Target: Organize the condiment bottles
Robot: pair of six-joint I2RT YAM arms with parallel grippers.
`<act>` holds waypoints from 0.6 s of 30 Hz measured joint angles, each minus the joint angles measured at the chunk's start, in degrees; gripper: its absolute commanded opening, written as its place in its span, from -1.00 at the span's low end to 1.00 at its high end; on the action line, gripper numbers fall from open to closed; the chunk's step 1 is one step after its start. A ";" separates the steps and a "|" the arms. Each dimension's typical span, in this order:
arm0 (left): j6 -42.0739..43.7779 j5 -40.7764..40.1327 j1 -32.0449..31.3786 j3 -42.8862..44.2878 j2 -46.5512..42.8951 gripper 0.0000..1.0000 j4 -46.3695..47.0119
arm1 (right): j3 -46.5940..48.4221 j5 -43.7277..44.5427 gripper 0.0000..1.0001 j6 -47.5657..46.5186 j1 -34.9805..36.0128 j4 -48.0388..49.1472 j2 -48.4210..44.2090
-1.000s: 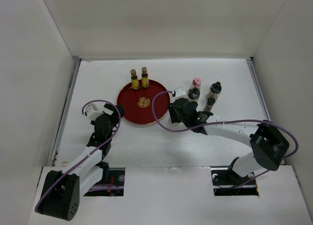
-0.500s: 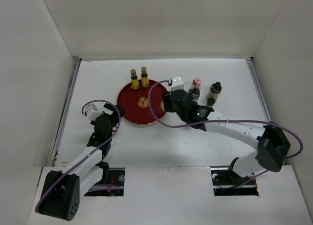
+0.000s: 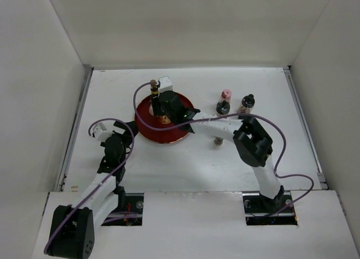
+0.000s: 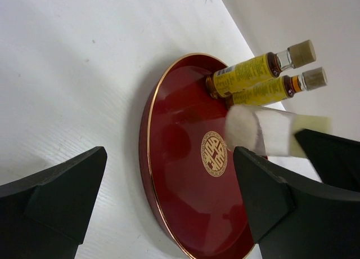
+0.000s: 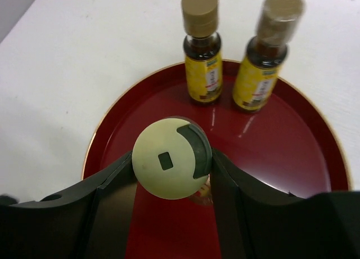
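My right gripper (image 5: pixel 171 172) is shut on the cream-white bottle (image 5: pixel 169 156) and holds it upright over the round red tray (image 5: pixel 292 152); in the top view the gripper (image 3: pixel 163 108) is above the tray's middle. Two slim yellow-amber bottles (image 5: pixel 203 67) (image 5: pixel 261 73) stand at the tray's far edge. My left gripper (image 3: pixel 125 129) is open and empty just left of the tray (image 3: pixel 169 138). Its view shows the tray (image 4: pixel 180 191), both yellow bottles (image 4: pixel 247 74) and the blurred cream bottle (image 4: pixel 264 132). A pink-capped bottle (image 3: pixel 226 94) and two dark-capped shakers (image 3: pixel 223 107) (image 3: pixel 246 103) stand right of the tray.
Another small dark-capped bottle (image 3: pixel 217 139) stands by my right forearm, partly hidden. White walls enclose the table on three sides. My right arm stretches across the table from its base to the tray, its purple cable looping over the tray.
My right gripper has swung left from beside the dark shakers to over the tray, carrying the cream bottle. My left gripper has drawn back slightly toward the near left.
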 measured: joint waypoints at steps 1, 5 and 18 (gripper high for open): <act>-0.09 0.02 0.37 -0.46 -0.81 1.00 -0.02 | 1.75 -0.35 -0.05 -0.15 0.02 0.02 1.95; -0.61 0.17 1.33 -1.05 -2.32 1.00 -0.35 | 7.54 -1.27 -0.05 -0.55 0.35 0.07 7.32; -1.09 0.81 1.31 -1.05 -0.83 1.00 -0.39 | 15.10 -1.51 -0.01 -1.66 1.09 0.50 14.80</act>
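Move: The right hand carries the pale-lidded condiment jar towards a free spot on the left side of the red tray, about 6 cm to its left, 2 cm ahead and 13 cm below. Of the two yellow-labelled bottles standing on the tray, the left one is about 6 cm straight ahead of this hand and the right one 7 cm ahead and 4 cm right, their middles some 8 cm lower. From the left hand that spot is roughly 12 cm ahead, 8 cm right and 8 cm down. The right hand keeps its grip on the upright condiment jar and carries it left over the tray, about 5.5 cm and a little forward, towards the left rim, quick at first and then easing off. It sinks some 3.5 cm on the way, partly early and then again at the end as the leftward travel dies out, with the wrist barely turning and the fingers staying closed on the jar. ##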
